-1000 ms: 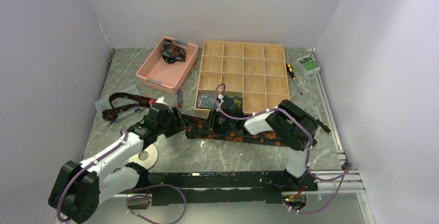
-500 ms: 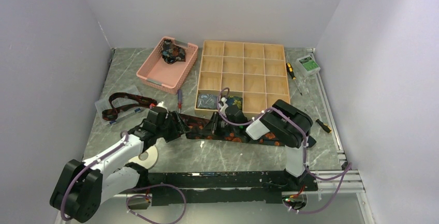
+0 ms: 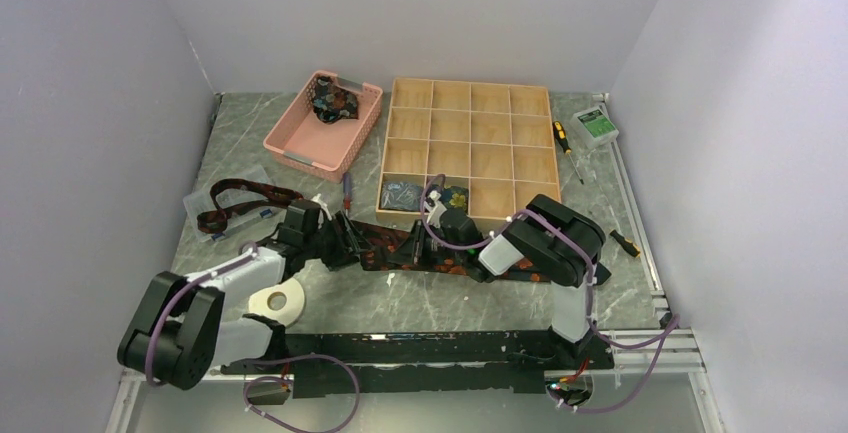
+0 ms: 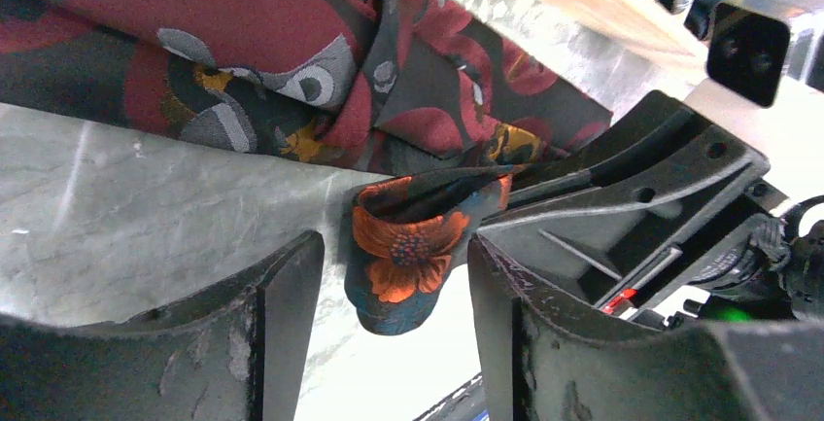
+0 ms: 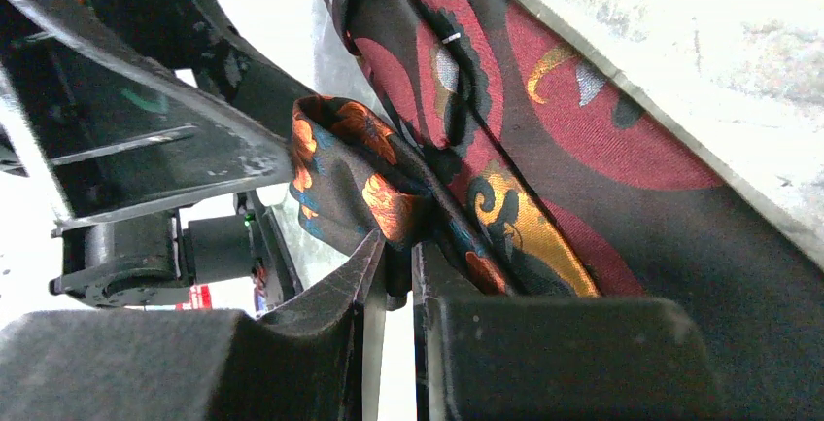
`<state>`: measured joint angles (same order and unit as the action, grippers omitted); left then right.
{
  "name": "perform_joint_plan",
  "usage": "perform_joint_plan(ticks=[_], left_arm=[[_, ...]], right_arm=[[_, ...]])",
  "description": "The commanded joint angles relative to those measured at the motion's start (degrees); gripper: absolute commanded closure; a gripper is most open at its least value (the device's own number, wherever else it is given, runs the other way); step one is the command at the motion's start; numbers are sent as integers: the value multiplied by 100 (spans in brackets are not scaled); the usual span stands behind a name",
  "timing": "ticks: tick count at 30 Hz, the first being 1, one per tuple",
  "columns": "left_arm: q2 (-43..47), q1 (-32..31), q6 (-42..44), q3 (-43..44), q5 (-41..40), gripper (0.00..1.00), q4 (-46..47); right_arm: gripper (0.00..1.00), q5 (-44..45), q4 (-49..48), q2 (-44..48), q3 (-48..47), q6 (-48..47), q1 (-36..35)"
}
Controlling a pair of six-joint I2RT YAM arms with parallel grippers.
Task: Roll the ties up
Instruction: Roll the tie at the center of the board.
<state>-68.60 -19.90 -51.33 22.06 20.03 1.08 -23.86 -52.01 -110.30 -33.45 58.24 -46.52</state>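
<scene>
A long dark tie (image 3: 500, 265) with orange flowers lies across the table in front of the wooden tray. Its left end is curled into a small loop (image 4: 403, 270), dark blue with an orange flower. My right gripper (image 3: 412, 245) (image 5: 396, 256) is shut on the fabric just behind that loop (image 5: 340, 158). My left gripper (image 3: 345, 243) (image 4: 394, 241) is open, one finger on each side of the loop, neither clearly touching it. Maroon and gold patterned fabric (image 5: 583, 139) lies flat under the loop. A second tie (image 3: 240, 198) lies at the left.
The wooden compartment tray (image 3: 490, 163) holds a rolled tie (image 3: 455, 198). A pink basket (image 3: 290, 148) at the back left holds another dark bundle. A white tape ring (image 3: 277, 301) lies by the left arm. Screwdrivers (image 3: 563, 138) and a small green device (image 3: 595, 125) lie at the right.
My left gripper has moved right, up to the tie's curled end, and narrowed slightly. My right gripper has closed on the fabric behind the loop.
</scene>
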Motion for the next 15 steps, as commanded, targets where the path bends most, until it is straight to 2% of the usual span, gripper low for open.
perform_joint_plan(ticks=[1, 8, 15], left_arm=[[-404, 21, 70, 83, 533, 40, 507], [-761, 21, 15, -48, 768, 46, 964], [-853, 21, 43, -86, 1046, 69, 1174]], right_arm=[[89, 183, 106, 158, 169, -317, 11], [90, 189, 28, 181, 290, -348, 13], [90, 243, 63, 203, 287, -369, 12]])
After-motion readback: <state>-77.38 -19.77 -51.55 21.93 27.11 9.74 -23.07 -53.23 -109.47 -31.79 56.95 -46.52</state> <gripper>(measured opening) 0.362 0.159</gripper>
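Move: The tie's folded flowered end, sticking out of the right gripper, lies about 2 cm to the left hand's right, level with it fore and aft, and 1 cm lower. From that hand the screwdriver is some 11 cm ahead and 2 cm left, the grey rolled tie 11 cm ahead and 8 cm right. The tape roll sits about 9 cm back and 16 cm left. From the right hand, the folded end is roughly 3 cm left, 1 cm ahead, at its height. The tie's folded end is taken between the left fingers: the left hand drops about 1 cm at once and slides some 2 cm right, towards the right gripper, its open fingers closing by almost half around the fold. The right hand keeps its pinch on the tie and stays nearly in place. ##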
